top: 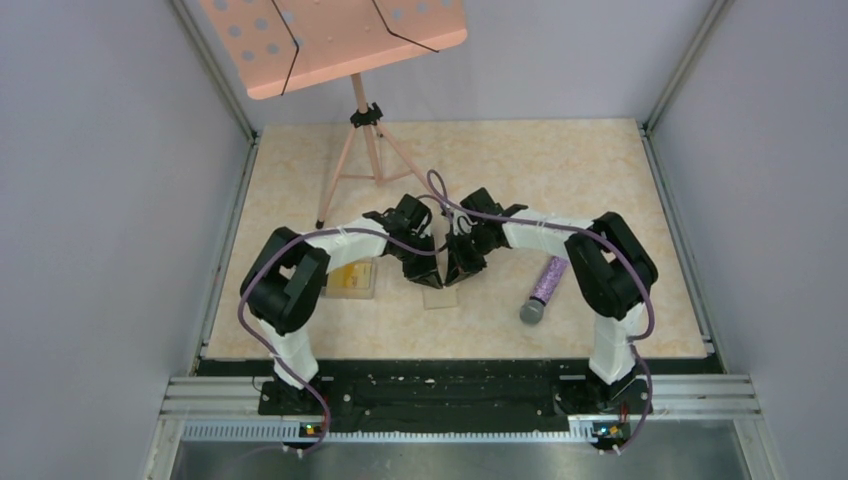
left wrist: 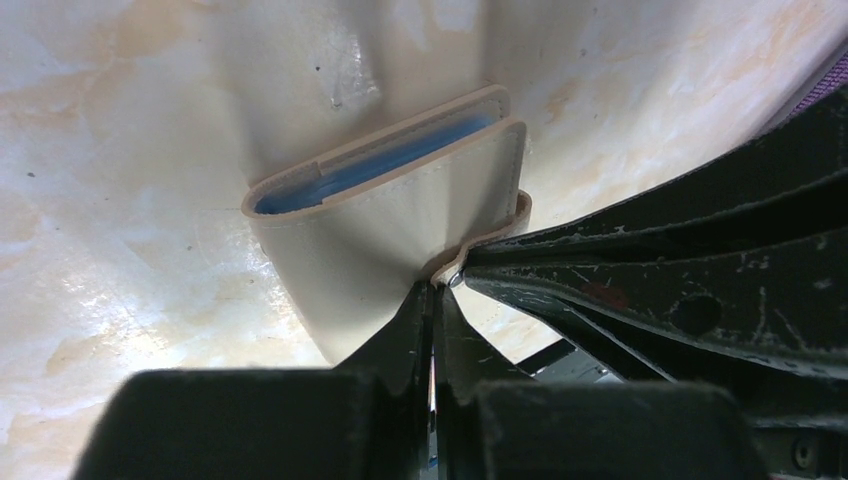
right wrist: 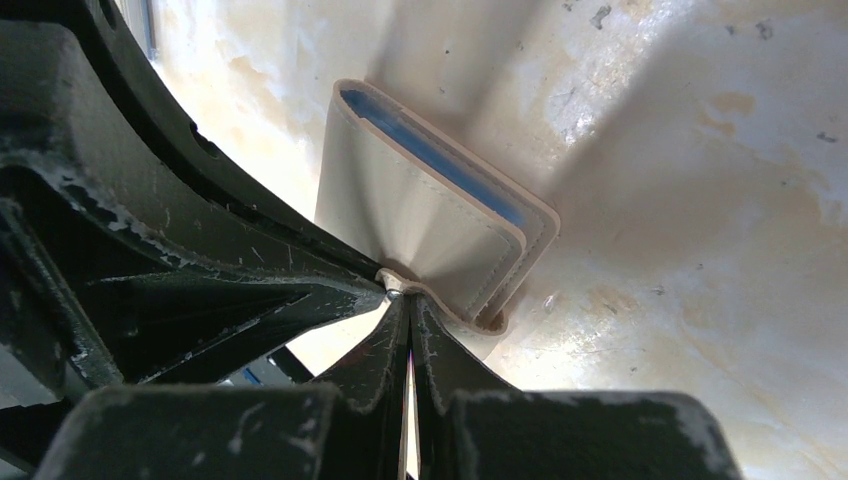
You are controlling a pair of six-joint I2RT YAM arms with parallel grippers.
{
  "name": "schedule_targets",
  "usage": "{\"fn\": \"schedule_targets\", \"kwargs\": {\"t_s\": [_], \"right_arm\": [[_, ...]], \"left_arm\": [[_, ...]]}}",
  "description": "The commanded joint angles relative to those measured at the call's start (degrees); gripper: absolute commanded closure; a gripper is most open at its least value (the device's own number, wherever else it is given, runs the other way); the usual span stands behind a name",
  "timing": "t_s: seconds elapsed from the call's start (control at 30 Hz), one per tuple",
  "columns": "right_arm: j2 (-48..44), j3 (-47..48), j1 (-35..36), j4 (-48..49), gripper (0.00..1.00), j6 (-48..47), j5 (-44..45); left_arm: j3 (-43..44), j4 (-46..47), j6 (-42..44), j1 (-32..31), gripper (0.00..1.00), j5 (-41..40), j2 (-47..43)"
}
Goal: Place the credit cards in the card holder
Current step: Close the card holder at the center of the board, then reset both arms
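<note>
The card holder [left wrist: 400, 215] is a beige folded wallet with a light blue inside, lying flat mid-table [top: 440, 298]. My left gripper [left wrist: 437, 287] is shut on its front cover, which creases toward the tips. My right gripper [right wrist: 405, 300] is shut on the snap flap [right wrist: 470, 318] right beside it. The two grippers meet tip to tip over the holder [top: 442, 280]. The holder's blue pockets [right wrist: 440, 165] show at its open edge and no card shows in them. A gold-yellow credit card [top: 350, 277] seems to lie in a clear box by the left arm.
A purple glitter microphone [top: 546, 287] lies to the right of the grippers. A pink music stand [top: 335, 40] on tripod legs [top: 365, 150] stands at the back left. Grey walls close in the table on both sides.
</note>
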Motion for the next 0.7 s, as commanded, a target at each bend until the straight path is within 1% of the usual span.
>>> {"fn": "schedule_targets", "kwargs": {"t_s": [0.0,0.07,0.1,0.23,0.3,0.33,0.37,0.43,0.5,0.6,0.67], "right_arm": [[-4.1,-2.4,-0.3,2.9,1.0,-1.2,6.4],[-7.0,-2.6,-1.4,4.1,0.99,-0.1,5.7],[-7.9,-2.8,-1.9,4.7,0.93,0.6,5.0],[-12.8,-4.2,-4.8,7.8,0.65,3.3,3.6],[-15.3,-5.4,-6.3,9.8,0.5,4.6,2.9],[-16.7,-6.3,-7.3,11.4,0.44,5.7,1.6],[-18.0,-7.5,-8.5,13.2,0.39,7.5,0.4],[-20.9,-10.3,-10.9,18.5,0.29,11.1,-2.4],[-23.4,-12.9,-13.0,22.3,0.16,13.7,-3.4],[-25.8,-15.2,-15.3,24.1,0.08,14.8,-3.8],[-26.6,-16.0,-16.7,24.2,0.06,15.4,-4.5]], "left_arm": [[-0.9,7.8,0.6,0.1,0.8,-3.0,-6.0],[-1.4,9.4,0.4,0.2,0.7,-3.3,-8.3],[-1.6,10.2,0.4,0.1,0.64,-3.5,-9.4],[-2.9,13.9,0.0,0.6,0.46,-2.7,-13.4],[-4.6,16.7,-0.3,1.1,0.35,-1.4,-16.1],[-5.7,18.9,-0.5,1.5,0.31,-0.5,-17.0],[-6.7,20.5,-1.2,2.1,0.2,0.5,-17.8],[-9.2,24.4,-2.6,3.8,0.15,2.2,-19.4],[-11.7,27.5,-3.9,5.3,0.11,2.7,-21.4],[-15.6,33.0,-6.1,8.2,0.07,3.9,-24.3],[-17.5,35.2,-6.9,10.1,0.05,4.9,-25.6]]}}
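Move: Both hands' shut tips meet on the strap's snap at the card holder's middle. For the left hand the holder's middle is level and straight below, about 2 cm down; for the right it is about 1 cm to the left, level, 2 cm down. The clear card box lies some 21 cm left and 2 cm farther out from the left hand; the purple microphone lies about 20 cm to the right hand's right, 1 cm ahead. Both shut tips come free of the snap and strap on the card holder. The left hand rises about 10 cm, easing forward some 5 cm; the right leaves a moment later, going up about 11 cm while drawing forward and right roughly 6 cm each. Both grippers spread nearly wide open as they climb, their fingers tilting outward to point more forward and inward, and the right also swings clockwise. ##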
